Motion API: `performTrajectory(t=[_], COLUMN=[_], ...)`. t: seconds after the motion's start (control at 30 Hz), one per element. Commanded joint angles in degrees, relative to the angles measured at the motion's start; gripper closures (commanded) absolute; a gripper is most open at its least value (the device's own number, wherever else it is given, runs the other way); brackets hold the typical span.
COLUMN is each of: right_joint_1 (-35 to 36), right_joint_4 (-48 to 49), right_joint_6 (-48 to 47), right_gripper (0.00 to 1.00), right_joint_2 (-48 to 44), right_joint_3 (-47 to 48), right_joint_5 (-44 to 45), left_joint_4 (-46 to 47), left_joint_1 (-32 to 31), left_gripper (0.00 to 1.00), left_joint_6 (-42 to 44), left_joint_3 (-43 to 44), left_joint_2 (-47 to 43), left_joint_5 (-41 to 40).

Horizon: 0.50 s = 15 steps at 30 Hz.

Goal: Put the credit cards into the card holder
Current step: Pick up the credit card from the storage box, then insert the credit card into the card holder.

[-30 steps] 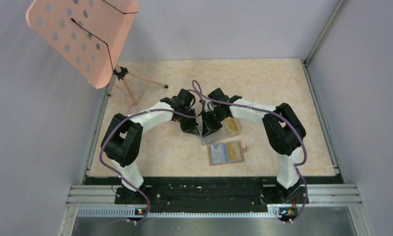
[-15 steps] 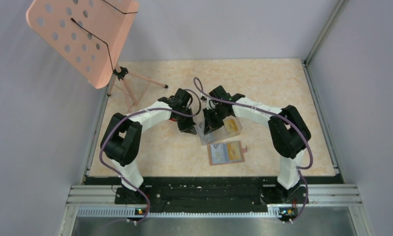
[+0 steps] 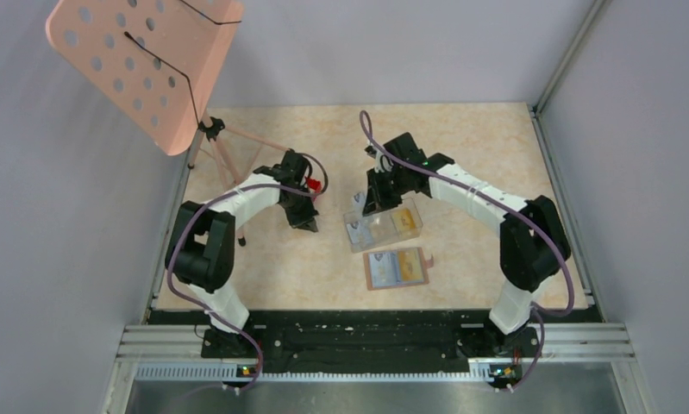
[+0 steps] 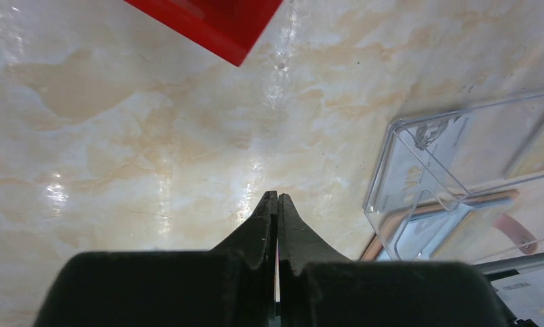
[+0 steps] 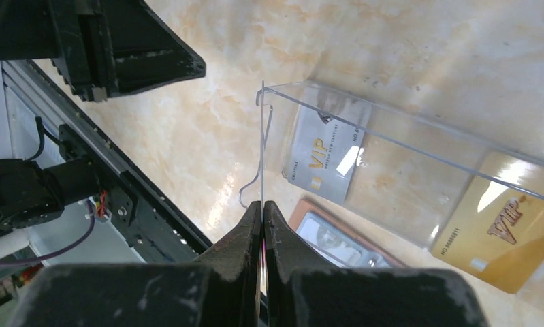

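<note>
A clear plastic box (image 3: pixel 382 227) on the table holds two credit cards, a pale one (image 5: pixel 327 160) and a gold one (image 5: pixel 504 228). My right gripper (image 5: pixel 263 204) is shut on a third thin card (image 5: pixel 262 136), seen edge-on and upright above the box's left end; from above it shows as a whitish sliver (image 3: pixel 355 200). The card holder (image 3: pixel 397 268) lies open just in front of the box, with a pale card and a gold one showing in its lining. Left of the box my left gripper (image 4: pixel 277 196) hangs shut and empty over bare table.
A small red tray (image 3: pixel 315 185) sits behind the left gripper, and its corner (image 4: pixel 208 20) shows in the left wrist view. A pink music stand (image 3: pixel 142 60) on a tripod (image 3: pixel 228 147) stands at the back left. Metal rails edge the table.
The left arm has pulled away leftward from the box. The right gripper has shut on a card and risen with it, moving back a little.
</note>
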Motion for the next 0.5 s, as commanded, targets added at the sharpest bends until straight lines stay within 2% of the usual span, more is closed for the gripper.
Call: performTrajectory(t=[0.0,0.23,0.33,0.47], right_joint_1=[-2.59,-8.55,-10.33,-11.15], right_joint_4=[1.35,1.21,-0.79,-2.38], right_joint_6=[0.38,0.81,-0.84,-1.47], right_gripper=[1.0,1.0,1.0,1.0], right_joint_2=[-5.83,-11.74,-14.14,-17.91], right_joint_3=[-1.59,-6.13,-8.85,-13.73], right_joint_5=[-0.22,-2.05,-1.91,-1.11], left_joint_4=[0.42,8.21,11.38,12.73], left_joint_1=[1.58,-0.26,-4.01,-11.84], left_gripper=[1.0,0.78,0.74,0.74], left_joint_6=[2.95,1.29,0.15,-0.85], left_joint_3=[0.42,-3.37,-4.87,-4.5], left_joint_2=[-4.26,-8.51,-10.43,-11.06], left_joint_5=[2.08,11.36,12.68,10.64])
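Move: The credit card I have already lifted in my right fingers has its middle about 10 cm to the right of my left hand, 4 ahead and 4 above. It sticks out some 3 cm left of, 3 below and 1 ahead of my right fingertips. From my right hand the card holder lies about 12 cm back, 8 right and 9 below; the storage box's middle is 5 cm right, level fore and aft, 8 below. Keeping my pinch on the card, I carry it with my right hand about 8 cm right over the storage box, rising a couple of centimetres and turning some 10 degrees clockwise. My empty left hand first eases forward and left slightly, then swings right after it, about 6 cm, rising 4 and drawing back a little, as its shut fingers part about a quarter and its wrist tilts some 15 degrees. ##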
